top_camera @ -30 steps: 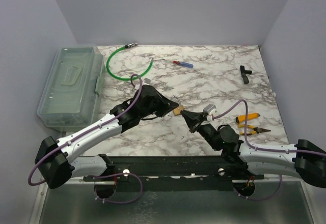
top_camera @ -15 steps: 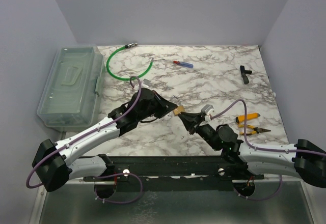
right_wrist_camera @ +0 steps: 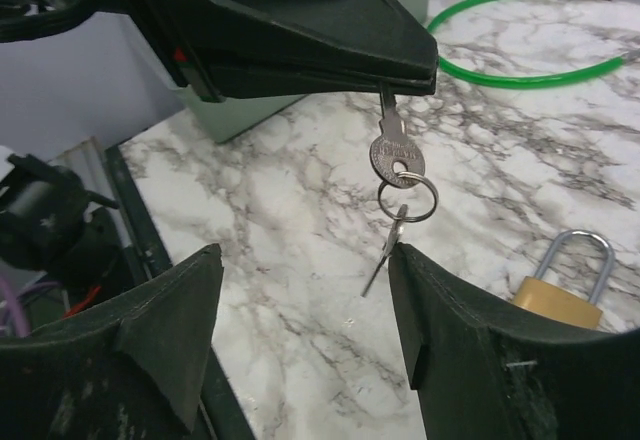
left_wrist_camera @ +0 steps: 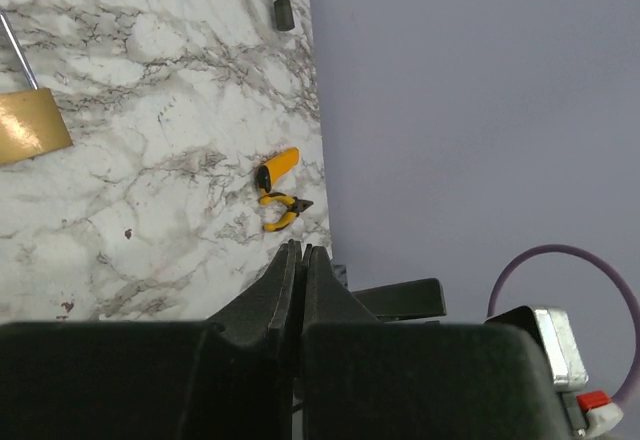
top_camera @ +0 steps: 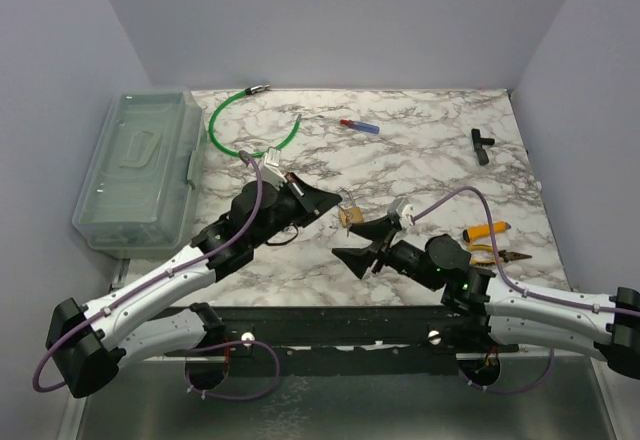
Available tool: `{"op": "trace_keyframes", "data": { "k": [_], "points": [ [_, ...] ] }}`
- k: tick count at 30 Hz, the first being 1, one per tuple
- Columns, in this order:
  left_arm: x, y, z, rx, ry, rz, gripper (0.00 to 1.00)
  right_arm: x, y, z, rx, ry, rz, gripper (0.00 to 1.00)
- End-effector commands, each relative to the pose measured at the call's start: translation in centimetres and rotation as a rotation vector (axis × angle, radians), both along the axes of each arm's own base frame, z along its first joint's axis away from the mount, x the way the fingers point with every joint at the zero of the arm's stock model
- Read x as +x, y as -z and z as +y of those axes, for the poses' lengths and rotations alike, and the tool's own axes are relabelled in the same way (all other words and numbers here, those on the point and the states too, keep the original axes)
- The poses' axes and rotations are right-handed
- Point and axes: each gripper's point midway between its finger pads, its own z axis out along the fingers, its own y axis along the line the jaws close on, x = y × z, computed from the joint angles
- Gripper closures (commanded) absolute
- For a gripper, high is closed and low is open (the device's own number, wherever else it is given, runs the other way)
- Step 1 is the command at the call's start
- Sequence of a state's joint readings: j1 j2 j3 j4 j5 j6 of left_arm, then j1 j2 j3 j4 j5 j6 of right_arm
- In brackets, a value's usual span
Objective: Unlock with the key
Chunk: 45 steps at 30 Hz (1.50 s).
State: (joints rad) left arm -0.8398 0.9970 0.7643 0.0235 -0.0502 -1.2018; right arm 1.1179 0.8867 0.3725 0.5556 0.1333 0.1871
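My left gripper is shut on a silver key, pinching its blade. A ring and a second key hang below it. In the left wrist view its jaws are pressed together and the key is hidden. The brass padlock lies on the marble just right of the left fingertips. It also shows in the right wrist view and the left wrist view. My right gripper is open and empty, just in front of the padlock. In its own view the hanging keys sit above its right finger.
A clear plastic box stands at the left edge. A green cable, a red-and-blue screwdriver and a black fitting lie at the back. Orange pliers and a cutter lie at the right.
My right gripper has opened, let go of the padlock and pulled back toward the near edge. My left gripper has drawn back slightly left with the key. The padlock now lies on the table.
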Motion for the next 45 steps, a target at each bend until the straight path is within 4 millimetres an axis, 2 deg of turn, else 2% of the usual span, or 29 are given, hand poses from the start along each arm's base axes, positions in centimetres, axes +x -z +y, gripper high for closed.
{"op": "trace_keyframes", "data": {
  "k": [1,7,13,18,24,29,33,45],
  "points": [
    [-0.2,-2.0,1.3,0.058,0.006,-0.188,1.00,-3.0,-1.7,0.0,0.030,-0.130,0.081,0.26],
    [-1.9,-4.3,2.4,0.142,0.092,-0.381,1.00,-2.1,-5.8,-1.8,0.149,-0.046,0.140,0.24],
    [-4.7,-7.3,2.9,0.224,0.238,-0.552,1.00,-4.1,-11.4,-0.4,0.280,-0.206,0.139,0.24],
    [-7.1,-9.4,4.2,0.267,0.319,-0.712,1.00,-4.5,-14.0,1.4,0.338,-0.303,0.122,0.25],
    [-8.8,-11.5,5.7,0.244,0.320,-0.792,1.00,-4.5,-14.9,2.4,0.400,-0.375,0.107,0.30],
    [-9.4,-11.5,5.9,0.226,0.330,-0.795,1.00,-5.4,-15.2,3.1,0.443,-0.459,0.077,0.37],
    [-9.6,-11.5,6.1,0.214,0.326,-0.802,1.00,-5.1,-15.5,3.5,0.468,-0.461,0.074,0.43],
    [-10.4,-12.0,6.4,0.177,0.332,-0.820,1.00,-4.8,-15.5,5.2,0.469,-0.501,0.076,0.48]
  ]
}}
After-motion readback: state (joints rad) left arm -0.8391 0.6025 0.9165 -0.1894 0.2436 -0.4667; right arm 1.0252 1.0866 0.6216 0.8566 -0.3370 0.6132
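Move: The left hand still pinches one key at its fingertips, the key just about 2 cm below the hand point, with ring and second key dangling. From the open, empty right hand, that key is about 6 cm ahead, 2 cm to the left and 2 cm up. The padlock lies on the table some 14 cm ahead of the right hand, 1 cm to its right and 19 cm down; from the left hand it is about 8 cm ahead, 3 cm right and 24 cm down. Rising together, both hands carry the work up off the padlock: the left climbs some 12 cm while drawing back and leftwards, tipping its fingers up and clockwise, the key still pinched. The open right hand climbs about 13 cm with a smaller shift left and back, tilts up and turns counter-clockwise, closing partway around the dangling keys without a clear touch. ##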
